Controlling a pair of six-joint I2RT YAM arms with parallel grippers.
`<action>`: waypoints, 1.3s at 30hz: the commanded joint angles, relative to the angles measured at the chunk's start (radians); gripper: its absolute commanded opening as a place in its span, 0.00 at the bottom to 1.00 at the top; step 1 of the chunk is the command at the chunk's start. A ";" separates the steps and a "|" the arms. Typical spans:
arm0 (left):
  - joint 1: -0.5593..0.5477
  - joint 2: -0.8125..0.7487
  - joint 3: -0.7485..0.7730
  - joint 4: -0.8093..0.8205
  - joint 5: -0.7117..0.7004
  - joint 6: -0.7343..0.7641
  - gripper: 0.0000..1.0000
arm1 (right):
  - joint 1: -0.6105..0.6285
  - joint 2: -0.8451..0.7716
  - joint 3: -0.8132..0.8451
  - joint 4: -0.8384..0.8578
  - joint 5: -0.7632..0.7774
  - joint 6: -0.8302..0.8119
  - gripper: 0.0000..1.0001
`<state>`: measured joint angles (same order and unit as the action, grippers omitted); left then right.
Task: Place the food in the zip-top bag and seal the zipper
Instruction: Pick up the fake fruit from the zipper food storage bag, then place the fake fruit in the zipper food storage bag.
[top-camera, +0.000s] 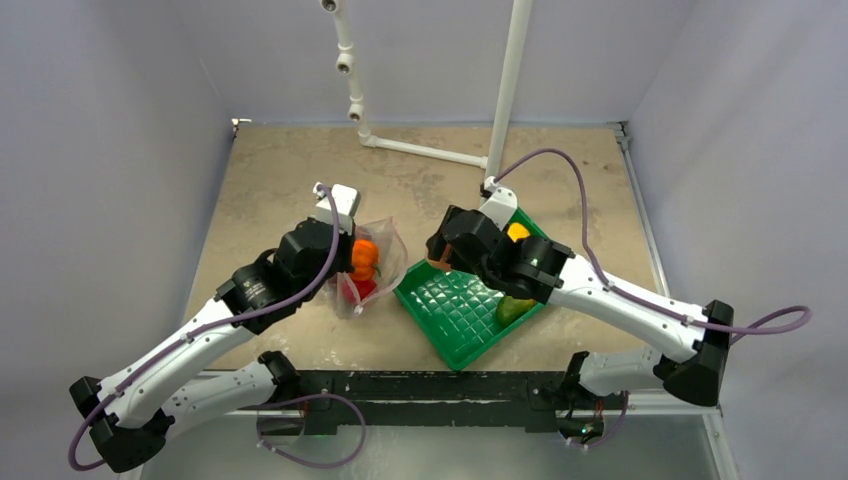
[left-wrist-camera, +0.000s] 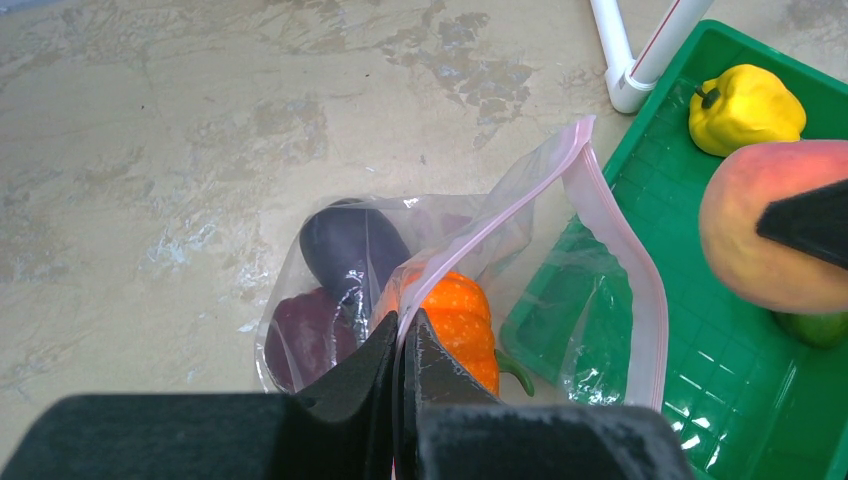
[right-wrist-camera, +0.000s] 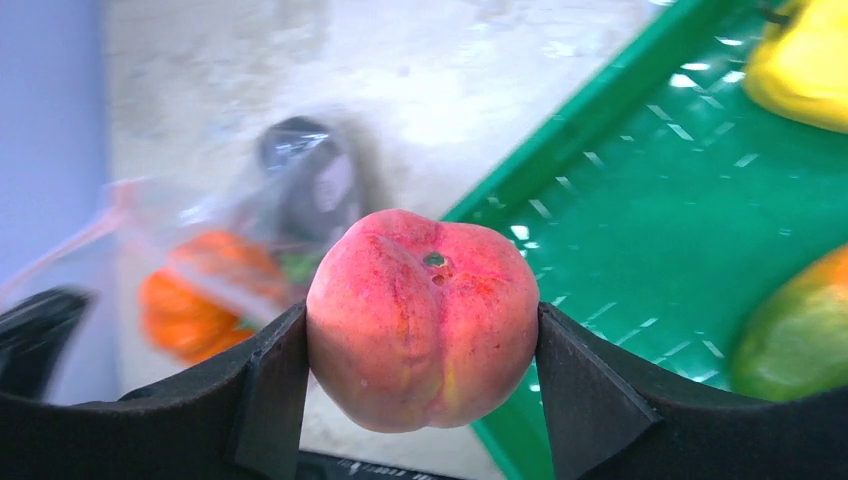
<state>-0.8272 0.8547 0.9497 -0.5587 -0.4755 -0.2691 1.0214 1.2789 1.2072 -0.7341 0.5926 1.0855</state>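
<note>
The clear zip-top bag (left-wrist-camera: 600, 300) stands open beside the green tray (top-camera: 450, 310). My left gripper (left-wrist-camera: 405, 330) is shut on the bag's pink zipper strip (left-wrist-camera: 620, 215) at the near lip. Inside the bag lie a purple eggplant (left-wrist-camera: 345, 245), a red tomato (left-wrist-camera: 305, 335) and an orange fruit (left-wrist-camera: 462, 315). A peach (right-wrist-camera: 422, 310) is pinched between both fingers of my right gripper (right-wrist-camera: 422, 335), which hangs over the tray's left edge, just right of the bag mouth. A yellow pepper (left-wrist-camera: 745, 105) and a green-orange mango (right-wrist-camera: 800, 335) lie in the tray.
A white pipe frame (top-camera: 505, 90) rises from the table behind the tray, its foot (left-wrist-camera: 625, 60) close to the tray's far corner. Grey walls close in the table on the left, right and back.
</note>
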 joint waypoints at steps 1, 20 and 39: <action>-0.004 -0.003 -0.007 0.025 -0.004 -0.001 0.00 | 0.081 -0.032 0.106 0.094 0.034 -0.054 0.23; -0.003 -0.009 -0.009 0.026 -0.003 0.001 0.00 | 0.192 0.167 0.239 0.285 0.019 -0.156 0.24; -0.003 -0.015 -0.007 0.026 0.002 0.001 0.00 | 0.201 0.336 0.292 0.256 0.003 -0.118 0.81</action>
<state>-0.8272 0.8543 0.9497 -0.5587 -0.4755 -0.2691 1.2125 1.6558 1.4456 -0.4877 0.5850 0.9627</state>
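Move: The fake peach already in the right fingers is bound for the open mouth of the zip-top bag, about 13 cm to the right hand's left, level with it in reach and some 4 cm lower. The orange pepper inside lies about 15 cm left, 3 cm ahead and 10 cm below. The green tray's middle is roughly 9 cm right, 2 cm ahead and 18 cm down. From the left hand, the mouth is some 5 cm right, 1 cm ahead and 3 cm lower. The fake peach, kept pinched in the right fingers, goes left off the tray towards the bag in an arc of some 15 cm: first up and left with a slight draw back, clearing the rim, then still left and down into the mouth. The wrist turns counter-clockwise about 15 degrees; the shut left fingers stay in place, holding the rim. ##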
